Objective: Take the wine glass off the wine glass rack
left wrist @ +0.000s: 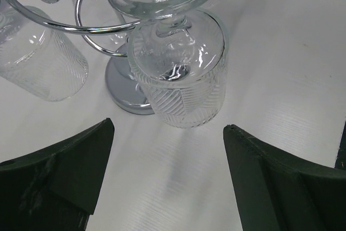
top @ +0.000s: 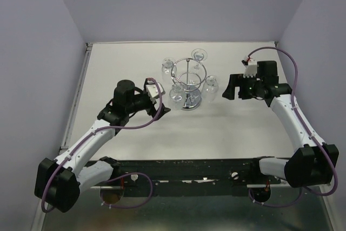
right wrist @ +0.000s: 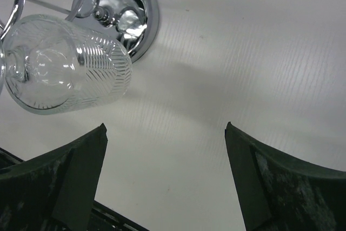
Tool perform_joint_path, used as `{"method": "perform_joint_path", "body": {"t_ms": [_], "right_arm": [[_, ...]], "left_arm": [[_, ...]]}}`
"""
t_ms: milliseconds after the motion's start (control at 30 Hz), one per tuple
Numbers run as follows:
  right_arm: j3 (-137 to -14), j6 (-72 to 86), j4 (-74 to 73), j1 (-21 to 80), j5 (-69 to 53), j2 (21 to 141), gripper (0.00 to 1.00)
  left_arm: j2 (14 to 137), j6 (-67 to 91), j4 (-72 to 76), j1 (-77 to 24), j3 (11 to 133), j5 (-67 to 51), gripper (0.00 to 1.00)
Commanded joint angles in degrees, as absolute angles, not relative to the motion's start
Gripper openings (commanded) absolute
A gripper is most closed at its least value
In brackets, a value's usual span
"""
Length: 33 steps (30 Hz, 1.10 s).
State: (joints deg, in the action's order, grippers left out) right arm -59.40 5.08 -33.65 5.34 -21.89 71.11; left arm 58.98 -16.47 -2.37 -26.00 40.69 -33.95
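The chrome wine glass rack (top: 189, 97) stands mid-table with several clear wine glasses hanging upside down from its ring. My left gripper (top: 161, 101) is open just left of the rack, facing the nearest wine glass (top: 177, 95). In the left wrist view that ribbed glass (left wrist: 181, 79) hangs a little beyond my open left gripper (left wrist: 168, 128), in front of the rack's base (left wrist: 120, 87). My right gripper (top: 225, 87) is open to the right of another hanging glass (top: 211, 87). In the right wrist view this glass (right wrist: 67, 66) lies up and left of the empty right gripper (right wrist: 165, 128).
More glasses hang at the rack's far side (top: 199, 55) and far left (top: 167, 67). Pale lavender walls enclose the table on the left, back and right. The black rail with the arm bases (top: 189, 171) runs along the near edge.
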Motion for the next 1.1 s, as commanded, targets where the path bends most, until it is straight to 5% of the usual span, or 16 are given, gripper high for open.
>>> {"method": "perform_joint_path", "body": {"t_ms": [0,1067], "right_arm": [[-63.1,-3.85,-41.3,4.57,-21.8,71.98,0.98],[-69.17,-8.79,-46.85,3.16,-23.47,73.04,1.0]], "left_arm": [[59.94,-13.19,6.41,-26.89,39.82,-37.53,0.99],[73.92,-2.9,26.72,-32.25,39.81,-33.84,0.99]]}}
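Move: Off to the right and slightly ahead of the left hand, the nearest wine glass hangs upside down, its middle about 7 cm right, 3 cm forward and level with the hand. The rack's post is roughly 10 cm ahead and 12 cm right. Another glass hangs some 14 cm ahead and 4 cm right, the rack's right-hand glass about 8 cm ahead and 19 cm right. From the right hand, the nearest glass is roughly 23 cm left and 2 cm back. Sliding right towards the hanging glass, the left hand travels about 6 cm, drifting slightly forward and sinking a little late on, its fingers tipping some 5 degrees closer to level. They stay wide open and come around the bowl's two sides without closing. The right hand, empty, eases about 3 cm away to the right, up and slightly back. ##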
